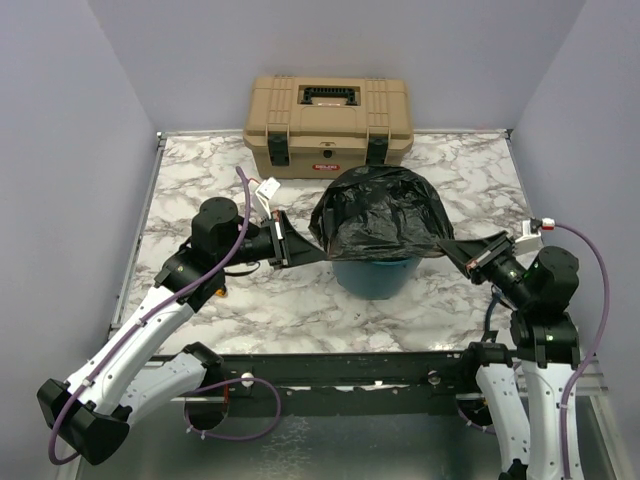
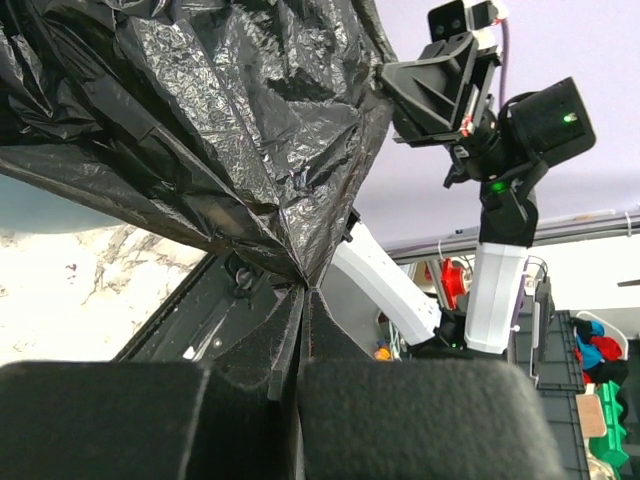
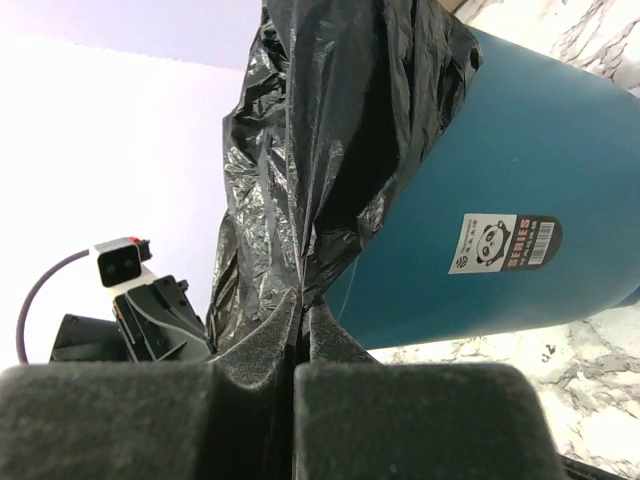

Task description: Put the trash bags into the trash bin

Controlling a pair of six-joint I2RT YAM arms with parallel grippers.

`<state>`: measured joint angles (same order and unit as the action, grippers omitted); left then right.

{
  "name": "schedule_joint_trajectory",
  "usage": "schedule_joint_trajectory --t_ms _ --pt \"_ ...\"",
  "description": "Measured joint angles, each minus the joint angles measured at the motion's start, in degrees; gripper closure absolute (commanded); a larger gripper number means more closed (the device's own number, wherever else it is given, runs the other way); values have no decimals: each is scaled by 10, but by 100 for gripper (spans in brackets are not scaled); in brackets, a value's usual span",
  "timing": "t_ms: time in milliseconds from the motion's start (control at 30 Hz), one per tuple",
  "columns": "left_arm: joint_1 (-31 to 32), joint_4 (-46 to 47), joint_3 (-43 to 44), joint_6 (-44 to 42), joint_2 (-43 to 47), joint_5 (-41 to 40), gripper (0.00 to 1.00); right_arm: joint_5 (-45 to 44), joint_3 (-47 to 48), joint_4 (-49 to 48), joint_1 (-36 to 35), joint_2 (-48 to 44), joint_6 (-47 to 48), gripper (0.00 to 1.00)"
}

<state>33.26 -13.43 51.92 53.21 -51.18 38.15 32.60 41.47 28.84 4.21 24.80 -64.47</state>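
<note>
A glossy black trash bag point(image 1: 381, 210) is draped over the top of the round teal trash bin point(image 1: 372, 277) in the middle of the table. My left gripper point(image 1: 312, 252) is shut on the bag's left edge, the film pinched at its fingertips point(image 2: 306, 290). On the other side, my right gripper point(image 1: 447, 246) is shut on the bag's right edge point(image 3: 303, 295), close beside the trash bin's wall point(image 3: 520, 190). The trash bag point(image 2: 200, 120) is stretched between the two grippers and hides the bin's rim and opening.
A tan toolbox point(image 1: 328, 125) with black latches stands right behind the bin at the table's back edge. Grey walls close in the marble table point(image 1: 200, 190) on three sides. The bin carries a white panda label point(image 3: 503, 244).
</note>
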Motion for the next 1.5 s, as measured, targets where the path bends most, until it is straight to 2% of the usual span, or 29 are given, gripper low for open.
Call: schedule_joint_trajectory --t_ms 333,467,600,833,867,933,1000,1067,1133,1167,1300,1400,1500 --pt "0 -44 21 -37 0 10 100 2 116 81 0 16 83 100" --pt "0 -70 28 -57 10 17 100 0 143 153 0 25 132 100" --pt "0 -98 -2 -69 40 22 100 -20 122 221 0 7 170 100" --pt "1 -135 -49 -90 45 12 99 -17 37 232 0 -6 176 100" --pt "1 -139 -49 -94 42 6 94 -17 35 231 0 -6 176 100" --pt "2 -139 -49 -99 38 -3 76 -9 35 222 0 -5 176 100" --pt "1 -137 -49 -98 37 -10 68 2 29 208 0 -5 178 99" --pt "1 -128 -50 -94 40 -16 51 9 12 198 0 -5 181 100" --pt "2 -108 -56 -83 49 -21 48 9 -16 194 0 -9 188 100" --pt "2 -98 -61 -76 56 -26 37 4 -29 198 0 -11 191 100" --pt "2 -34 -97 -30 89 -40 15 -3 -72 206 0 -30 205 99" --pt "2 38 -132 19 105 -50 9 2 -88 202 0 -27 207 98" --pt "2 109 -165 69 112 -65 9 8 -89 189 0 -18 207 89"
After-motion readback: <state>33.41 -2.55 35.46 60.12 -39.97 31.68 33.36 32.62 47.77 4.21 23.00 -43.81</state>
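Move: Both my hands already pinch the black bag's near edge, above and in front of the trash bin. The bin's middle is about 9 cm ahead, 10 cm right and 18 cm below my left hand; from my right hand it is some 6 cm ahead, 12 cm left and 17 cm down. The bag's puffed-up middle bulges over the bin: about 8 cm ahead and 11 cm right of my left hand, roughly level with it. I keep my right hand's pinch on the bag, swing it up about 4 cm while drawing back, then haul the edge some 17 cm down in front of the bin's near right side, fingertips tipping downward. My left hand pulls back and down about 7 cm, then opens wide, comes free of the bag and eases up and forward a little. ##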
